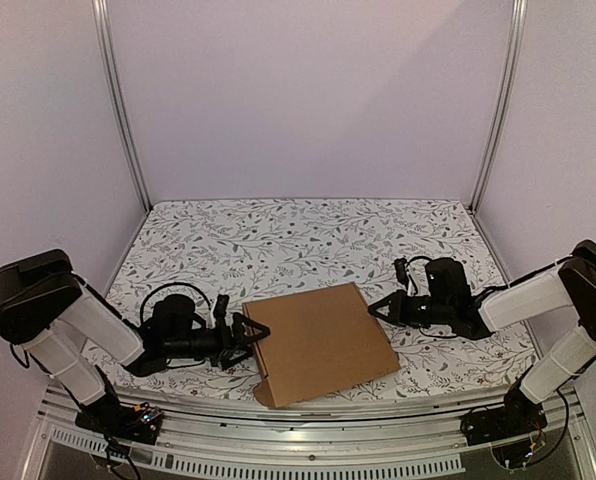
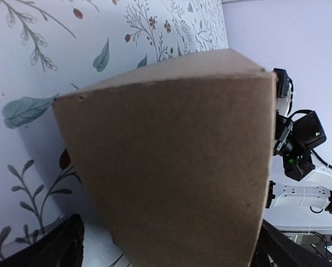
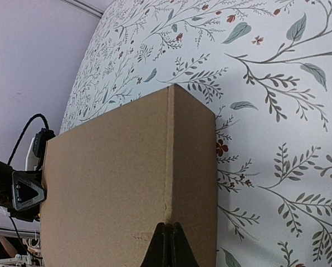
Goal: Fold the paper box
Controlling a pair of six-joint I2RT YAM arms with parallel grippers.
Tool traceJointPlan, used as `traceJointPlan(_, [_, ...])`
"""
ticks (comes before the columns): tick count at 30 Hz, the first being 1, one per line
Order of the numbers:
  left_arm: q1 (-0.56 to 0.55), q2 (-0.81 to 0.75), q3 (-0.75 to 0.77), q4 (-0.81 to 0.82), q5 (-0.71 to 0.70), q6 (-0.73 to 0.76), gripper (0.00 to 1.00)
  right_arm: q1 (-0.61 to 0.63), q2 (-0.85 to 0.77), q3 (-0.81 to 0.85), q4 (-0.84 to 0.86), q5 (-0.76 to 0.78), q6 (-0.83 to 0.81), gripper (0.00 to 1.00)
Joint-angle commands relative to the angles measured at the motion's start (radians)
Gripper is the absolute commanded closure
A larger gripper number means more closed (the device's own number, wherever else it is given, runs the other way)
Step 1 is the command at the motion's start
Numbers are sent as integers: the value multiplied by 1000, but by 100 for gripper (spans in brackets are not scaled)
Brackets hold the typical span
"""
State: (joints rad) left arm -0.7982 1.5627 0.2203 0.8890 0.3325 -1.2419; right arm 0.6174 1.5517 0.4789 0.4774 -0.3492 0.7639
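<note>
The paper box (image 1: 318, 340) lies closed and flat on the floral table cover, a plain brown cardboard mailer turned slightly askew. My left gripper (image 1: 252, 334) stands open at its left side. In the left wrist view the box wall (image 2: 171, 167) fills the space between the wide black fingers (image 2: 66, 247), and I cannot tell whether they touch it. My right gripper (image 1: 374, 308) is shut with nothing in it. Its joined tips (image 3: 168, 239) rest against the top crease at the right edge of the box (image 3: 116, 183).
The floral cover (image 1: 308, 240) runs back to pale enclosure walls with metal posts (image 1: 123, 110). An aluminium rail (image 1: 308, 415) borders the near edge just below the box. The right arm (image 2: 299, 150) shows beyond the box in the left wrist view.
</note>
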Motion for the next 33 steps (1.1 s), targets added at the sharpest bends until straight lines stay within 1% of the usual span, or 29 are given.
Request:
traceJointPlan(1, [5, 80, -6, 140, 24, -46, 0, -17, 29, -84, -238, 50, 0, 100])
traceJointPlan(7, [1, 161, 28, 260, 51, -81, 1, -17, 34, -84, -238, 50, -5, 100])
traceJointPlan(9, [1, 183, 35, 305, 59, -103, 6, -17, 34, -85, -238, 49, -7, 100])
traceJointPlan(11, [0, 207, 43, 349, 72, -118, 19, -17, 34, -87, -238, 50, -6, 100])
traceJointPlan(13, [1, 227, 54, 383, 91, -136, 36, -17, 29, -89, -240, 49, -7, 100])
traceJointPlan(16, [2, 252, 59, 451, 119, -172, 59, -17, 10, -83, -243, 42, -9, 100])
traceJointPlan(18, [8, 257, 55, 486, 133, -197, 70, -17, -15, -74, -246, 26, -20, 100])
traceJointPlan(19, [13, 254, 52, 499, 140, -211, 74, -18, -35, -68, -248, 16, -26, 98])
traceJointPlan(21, [29, 240, 46, 514, 159, -235, 79, -17, -96, -50, -284, 2, -59, 90])
traceJointPlan(22, [42, 225, 43, 508, 175, -246, 81, -17, -137, -36, -314, -3, -83, 83])
traceJointPlan(24, [73, 185, 41, 469, 219, -262, 82, -16, -241, 4, -411, -6, -157, 63])
traceJointPlan(27, [123, 103, 43, 399, 302, -296, 82, -8, -417, 59, -547, -1, -288, 39])
traceJointPlan(29, [158, 35, 47, 349, 364, -321, 81, 12, -512, 92, -611, 7, -365, 27])
traceJointPlan(31, [186, -40, 61, 268, 430, -333, 78, 68, -601, 116, -646, 12, -462, 3])
traceJointPlan(33, [213, -105, 79, 216, 499, -348, 77, 131, -668, 132, -662, 44, -556, 1])
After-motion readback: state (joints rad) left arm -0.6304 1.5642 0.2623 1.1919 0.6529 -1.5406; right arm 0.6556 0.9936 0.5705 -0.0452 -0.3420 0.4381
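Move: The closed paper box lies between the hands. Its middle is about 14 cm to the right of the left hand, level with it fore and aft and some 2 cm lower, with the box's left end just at the open fingers; a loose side flap juts from the near-left corner, roughly 12 cm back and 1 cm to the right of that hand. From the shut right fingers at the far part of the right edge, the box's middle is about 12 cm left, 8 cm back and 3 cm lower. The left hand pushes about 2.5 cm to the right, its wide-open fingers straddling the box's left end, closes partway until they clamp its thickness top and bottom, then rises quickly some 8 cm, fingertips tipping up about 20 degrees as it eases back left and a little forward. The right hand first stays nearly still with its shut fingertips against the right top edge, then leaves that spot, rising some 12 cm while drawing back about 5 cm, drifting slightly right and opening wide. ##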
